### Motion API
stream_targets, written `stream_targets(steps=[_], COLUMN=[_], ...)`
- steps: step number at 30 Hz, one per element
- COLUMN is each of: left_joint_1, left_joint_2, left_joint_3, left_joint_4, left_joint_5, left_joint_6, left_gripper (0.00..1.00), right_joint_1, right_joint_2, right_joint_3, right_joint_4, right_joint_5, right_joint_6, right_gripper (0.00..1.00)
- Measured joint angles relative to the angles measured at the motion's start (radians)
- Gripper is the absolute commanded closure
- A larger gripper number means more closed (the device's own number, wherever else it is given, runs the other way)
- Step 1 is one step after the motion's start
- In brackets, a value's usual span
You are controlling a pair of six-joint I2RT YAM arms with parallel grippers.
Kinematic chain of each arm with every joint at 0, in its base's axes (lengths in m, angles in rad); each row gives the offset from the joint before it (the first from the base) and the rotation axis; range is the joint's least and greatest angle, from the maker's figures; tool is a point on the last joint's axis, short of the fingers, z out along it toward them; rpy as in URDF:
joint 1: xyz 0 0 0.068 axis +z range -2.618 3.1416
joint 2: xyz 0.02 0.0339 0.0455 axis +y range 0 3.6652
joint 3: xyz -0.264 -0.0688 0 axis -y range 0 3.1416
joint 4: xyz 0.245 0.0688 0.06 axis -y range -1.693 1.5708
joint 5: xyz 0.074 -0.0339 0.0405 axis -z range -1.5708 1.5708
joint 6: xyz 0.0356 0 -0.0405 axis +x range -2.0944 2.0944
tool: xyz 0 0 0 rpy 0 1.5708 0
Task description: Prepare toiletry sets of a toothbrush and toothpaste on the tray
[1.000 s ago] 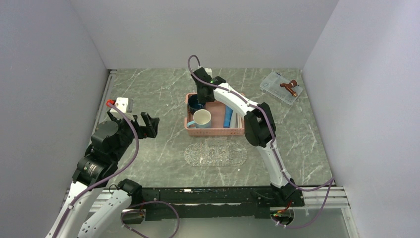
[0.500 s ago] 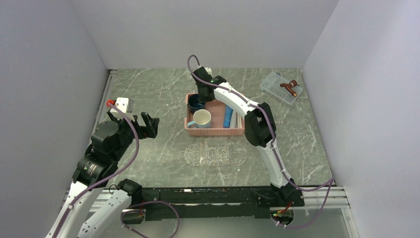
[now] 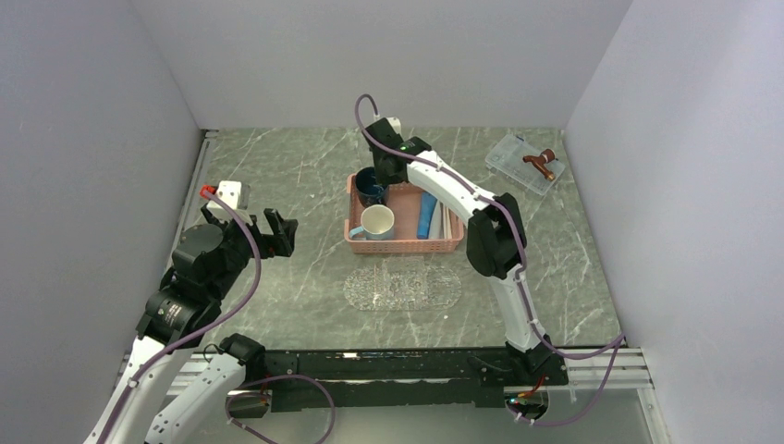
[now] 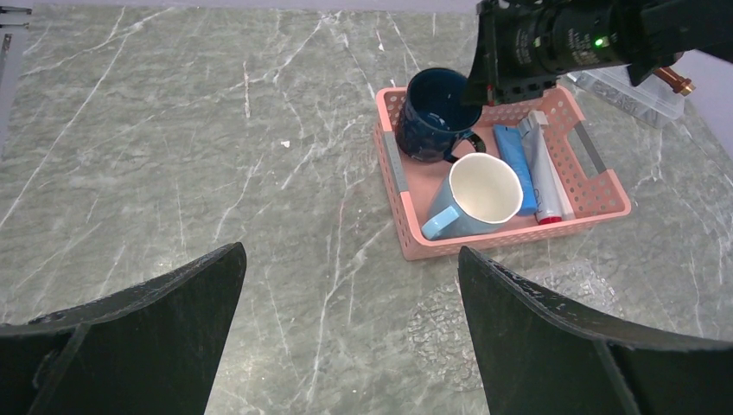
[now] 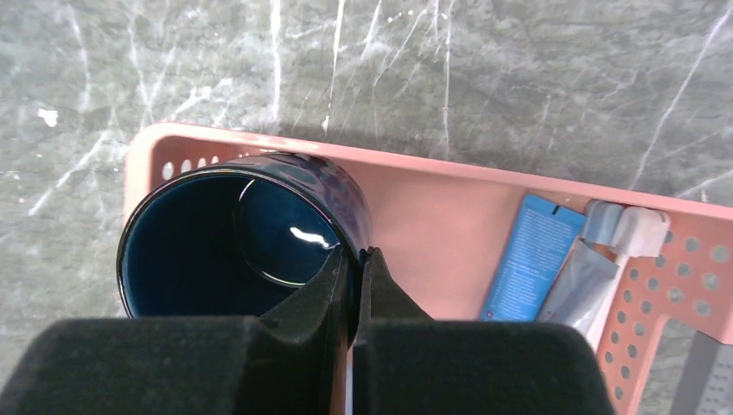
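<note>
The clear tray (image 3: 402,289) lies flat in front of the pink basket (image 3: 404,248). In the basket lie a flat blue toothpaste tube (image 3: 426,217) and, to its right, slim whitish toothbrushes (image 3: 443,220). The right wrist view shows the blue toothpaste (image 5: 532,255) beside a grey tube (image 5: 581,278). My right gripper (image 5: 354,255) is shut on the rim of the dark blue mug (image 5: 199,251) at the basket's back left corner. My left gripper (image 4: 348,251) is open and empty, above the table left of the basket.
A light blue mug (image 3: 376,222) stands upright at the basket's front left. A small clear box (image 3: 524,164) with a brown object on it sits at the back right. Grey walls stand on three sides.
My right gripper has risen a little with the dark blue mug, and the basket has slid slightly right. The left arm has not moved.
</note>
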Motion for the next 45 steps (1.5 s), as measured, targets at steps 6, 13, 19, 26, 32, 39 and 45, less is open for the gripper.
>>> stream_targets(steps=[6, 13, 19, 26, 32, 39, 45], left_joint_1=[0.000, 0.000, 0.000, 0.000, 0.000, 0.000, 0.000], left_joint_2=[0.005, 0.005, 0.005, 0.005, 0.007, 0.020, 0.024], left_joint_3=[0.000, 0.000, 0.000, 0.000, 0.000, 0.000, 0.000], left_joint_4=[0.000, 0.000, 0.000, 0.000, 0.000, -0.002, -0.003], left_joint_5=[0.000, 0.000, 0.000, 0.000, 0.000, 0.000, 0.001], left_joint_6=[0.000, 0.000, 0.000, 0.000, 0.000, 0.000, 0.000], left_gripper=[0.01, 0.01, 0.01, 0.01, 0.01, 0.01, 0.01], right_joint_1=[0.000, 0.000, 0.000, -0.002, -0.005, -0.014, -0.013], right_joint_2=[-0.060, -0.111, -0.203, -0.408, -0.628, -0.862, -1.002], right_joint_3=[0.000, 0.000, -0.035, -0.196, -0.388, -0.622, -0.766], right_joint_4=[-0.008, -0.008, -0.008, -0.003, 0.004, -0.010, -0.042], right_joint_5=[0.018, 0.060, 0.102, 0.114, 0.104, 0.076, 0.058], right_joint_6=[-0.013, -0.024, -0.050, -0.087, -0.134, -0.178, -0.182], right_gripper=[1.00, 1.00, 1.00, 1.00, 1.00, 1.00, 1.00])
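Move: The right hand already pinches the dark blue mug by its right rim, lifted a little inside the pink basket. The clear tray's middle lies about 22 cm back from this hand, 4 cm right and 9 cm below. The light blue mug stands some 9 cm back and 2 cm left, its middle 5 cm lower; the blue toothpaste lies roughly 11 cm right, 3 cm back and 8 cm below. From the left hand the tray is about 26 cm right, 2 cm ahead and 27 cm below. Keeping its pinch on the dark blue mug's rim, the right hand first lifts the mug nearly straight up by about 9 cm, tipping the fingers upward as it goes. It then swings back and to the right, some 16 cm each way, still rising at first and then sinking slightly, carrying the mug over the toothpaste end of the basket towards the tray's right half. ##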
